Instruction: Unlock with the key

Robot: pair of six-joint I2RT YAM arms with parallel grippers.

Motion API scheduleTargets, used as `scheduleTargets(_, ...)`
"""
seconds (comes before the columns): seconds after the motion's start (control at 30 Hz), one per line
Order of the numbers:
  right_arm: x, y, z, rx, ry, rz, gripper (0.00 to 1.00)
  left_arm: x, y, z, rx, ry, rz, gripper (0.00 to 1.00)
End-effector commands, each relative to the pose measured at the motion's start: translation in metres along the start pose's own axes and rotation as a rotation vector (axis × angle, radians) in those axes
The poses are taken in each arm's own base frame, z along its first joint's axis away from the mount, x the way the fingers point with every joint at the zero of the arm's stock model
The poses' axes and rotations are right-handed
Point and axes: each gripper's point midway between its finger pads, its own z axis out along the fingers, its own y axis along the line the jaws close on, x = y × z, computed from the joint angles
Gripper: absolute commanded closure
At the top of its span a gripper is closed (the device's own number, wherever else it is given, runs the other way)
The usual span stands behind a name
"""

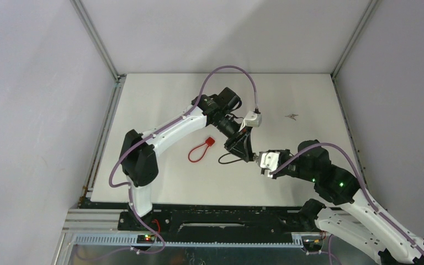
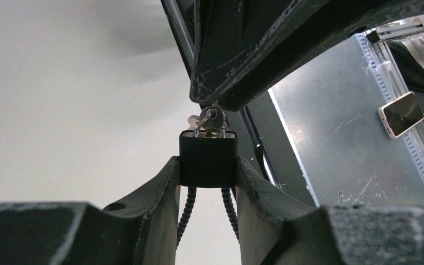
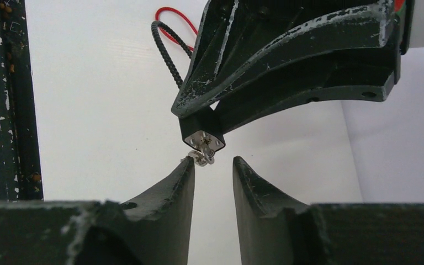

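Observation:
A black padlock (image 2: 208, 157) with a black cable shackle (image 2: 185, 212) is clamped between my left gripper (image 2: 208, 165) fingers, held up off the table. A small silver key (image 2: 210, 119) sticks out of the padlock's keyhole face. In the right wrist view the padlock (image 3: 200, 131) points at my right gripper (image 3: 213, 162), which is open. The key (image 3: 201, 158) sits just at the tip of its left finger (image 3: 185, 176), with a clear gap to the other finger. From above, the left gripper (image 1: 243, 146) and right gripper (image 1: 260, 160) meet nose to nose over the table's middle.
A red padlock with a red cable shackle lies on the white table left of the grippers. A small metal piece (image 1: 292, 116) lies at the back right. Grey walls and aluminium rails (image 1: 102, 138) close in the table (image 1: 160, 105).

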Motion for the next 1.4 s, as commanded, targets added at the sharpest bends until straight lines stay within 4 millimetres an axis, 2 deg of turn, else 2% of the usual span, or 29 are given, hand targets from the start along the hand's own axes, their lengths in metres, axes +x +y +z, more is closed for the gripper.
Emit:
scheduleTargets(0.0, -0.019, -0.009, -0.002, 0.007, -0.041, -0.032, 0.69, -0.018, -0.017, -0.009, 0.001, -0.041, 0.053, 1.00)
scheduleTargets(0.37, -0.016, -0.010, 0.006, 0.008, -0.016, -0.064, 0.84, -0.019, -0.019, -0.007, 0.006, -0.040, 0.050, 1.00)
scheduleTargets(0.6, -0.011, -0.009, 0.014, -0.004, 0.006, -0.052, 1.00, -0.020, -0.029, -0.006, 0.035, -0.039, 0.089, 1.00)
scheduleTargets(0.8, -0.013, -0.005, 0.021, -0.023, -0.017, -0.019, 1.00, -0.023, -0.039, -0.007, 0.057, -0.055, 0.124, 1.00)
scheduleTargets(1.0, -0.021, 0.004, 0.032, -0.048, -0.044, -0.009, 1.00, -0.035, -0.048, -0.007, 0.100, -0.096, 0.132, 1.00)
scheduleTargets(1.13, -0.022, 0.005, 0.040, -0.057, -0.029, 0.040, 1.00, -0.035, -0.043, -0.007, 0.053, -0.073, 0.148, 1.00)
scheduleTargets(1.37, -0.020, -0.014, 0.039, -0.060, -0.002, 0.248, 1.00, -0.027, -0.021, -0.012, -0.118, -0.040, 0.164, 1.00)
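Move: The key, seated in the black padlock, lies right at the right hand's tips, about 1 cm ahead, 1 cm left and 1 cm below; the padlock sits roughly 2 cm ahead and 4 cm left, level. On the table the red padlock is some 11 cm ahead, 16 cm left and 20 cm below. From the left hand, which already grips the black padlock, the key is about 2 cm back, 3 cm right and 1 cm lower. Right fingers close and pinch the key, moving about 3 cm left and down; left hand carries padlock likewise. ##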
